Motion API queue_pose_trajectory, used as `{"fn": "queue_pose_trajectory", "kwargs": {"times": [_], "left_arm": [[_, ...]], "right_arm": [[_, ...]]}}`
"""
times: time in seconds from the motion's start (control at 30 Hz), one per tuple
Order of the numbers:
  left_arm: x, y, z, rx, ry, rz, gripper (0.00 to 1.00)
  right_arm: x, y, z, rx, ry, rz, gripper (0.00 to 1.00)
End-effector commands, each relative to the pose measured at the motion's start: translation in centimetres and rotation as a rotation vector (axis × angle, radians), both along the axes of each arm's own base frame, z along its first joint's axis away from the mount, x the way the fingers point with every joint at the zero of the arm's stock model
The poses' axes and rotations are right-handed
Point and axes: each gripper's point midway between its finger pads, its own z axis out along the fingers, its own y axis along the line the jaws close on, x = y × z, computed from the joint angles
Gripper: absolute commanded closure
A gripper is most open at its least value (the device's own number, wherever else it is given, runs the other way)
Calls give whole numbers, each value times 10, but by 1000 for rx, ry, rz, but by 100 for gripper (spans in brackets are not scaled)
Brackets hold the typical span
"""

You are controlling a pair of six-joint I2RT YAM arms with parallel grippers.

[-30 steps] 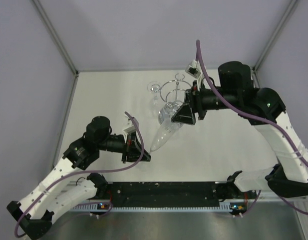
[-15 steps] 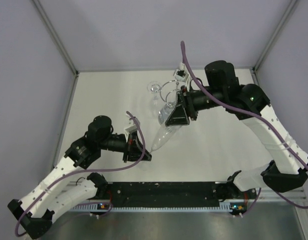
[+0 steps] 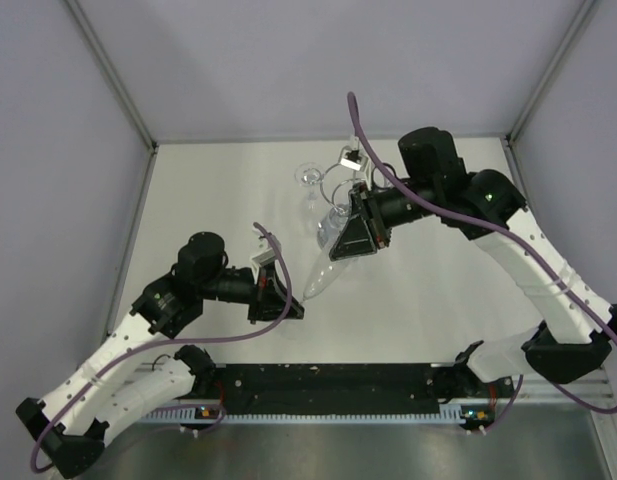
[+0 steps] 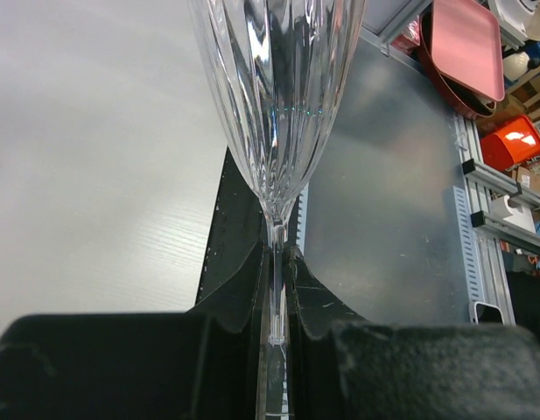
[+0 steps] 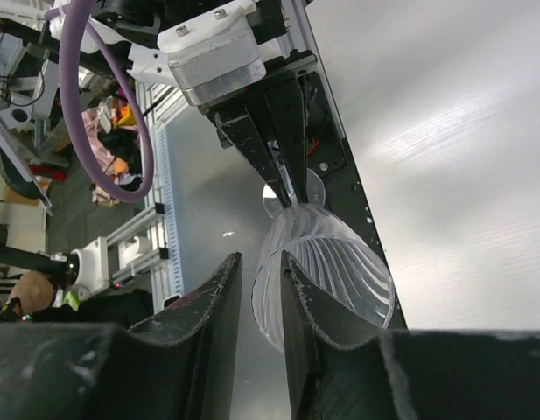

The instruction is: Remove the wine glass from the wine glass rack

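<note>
A clear ribbed wine glass (image 3: 328,265) lies tilted in the air between both grippers, foot toward the left arm. My left gripper (image 3: 288,300) is shut on its stem; the left wrist view shows the stem (image 4: 277,254) pinched between my fingers, with the bowl (image 4: 274,87) above them. My right gripper (image 3: 350,245) is at the bowl's mouth. In the right wrist view its jaws (image 5: 261,271) stand slightly apart astride the glass rim (image 5: 331,262), with one finger inside the bowl. The chrome wine glass rack (image 3: 333,185) stands behind the right gripper, partly hidden.
Another clear glass (image 3: 308,177) sits at the rack's left side. A black rail (image 3: 328,380) runs along the near table edge between the arm bases. Grey walls close the left, back and right. A pink tray (image 4: 466,44) lies beyond the table.
The right arm has swung left and nearer, its gripper shifting left along the bowl's mouth. The left gripper and the glass's stem end have stayed in place.
</note>
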Motion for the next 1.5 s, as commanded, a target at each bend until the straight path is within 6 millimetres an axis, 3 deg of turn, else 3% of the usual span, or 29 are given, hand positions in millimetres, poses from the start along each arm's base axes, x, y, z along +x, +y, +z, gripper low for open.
{"fn": "queue_pose_trajectory", "kwargs": {"times": [0.0, 0.1, 0.23, 0.3, 0.33, 0.53, 0.67, 0.77, 0.93, 1.13, 1.3, 1.47], "left_arm": [[6, -1, 5, -22, -72, 12, 100], [7, -1, 6, -24, -77, 13, 100], [4, -1, 5, -26, -72, 3, 100], [3, -1, 7, -30, -75, -2, 100], [2, 0, 7, -33, -78, -4, 97], [8, 1, 5, -24, -86, 39, 56], [15, 1, 1, 0, -83, 78, 39], [23, 3, -4, 27, -83, 124, 32], [53, 12, -12, 105, -100, 303, 31], [84, 34, -10, 141, -150, 538, 30], [93, 48, 2, 107, -198, 640, 30], [96, 59, 8, 83, -224, 704, 30]], "right_arm": [[-9, -6, 14, 56, -35, 19, 77], [-11, -8, 10, 51, -36, 16, 81], [-12, -10, 9, 48, -38, 11, 97], [-12, -11, 8, 46, -39, 5, 100], [-11, -11, 10, 50, -46, 3, 100], [-13, -14, 14, 62, -59, -6, 100], [-15, -20, 14, 61, -80, -34, 100], [-17, -24, 11, 55, -80, -49, 100], [-24, -35, -1, 32, -75, -72, 100], [-23, -46, -41, -64, -31, -133, 100], [-10, -56, -66, -167, -32, -221, 100], [26, -81, -85, -349, -87, -437, 100]]}}
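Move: Between the hands the wine glass slants up and to the right. Its middle is about 3 cm ahead, 5 right and 6 above the left hand, which grips the stem, and some 3 back, 5 left and 6 below the right hand, open at the rim. The rack stands about 25 cm ahead, 3 right and 22 below the right hand. One glass hangs roughly 9 cm to the left of the rack's middle, another about 8 cm nearer than it. Closing on the bowl's rim, the right hand sinks and eases back a little and pinches the thin wall. Only then do the left fingers open wide and release the stem, that hand swinging forward about 8 cm and left 5, dipping then partly rising, turned some 35 degrees counter-clockwise. The right carries the glass rightward, then mostly down, about 8 cm below its start, its fingertips tipping lower. ##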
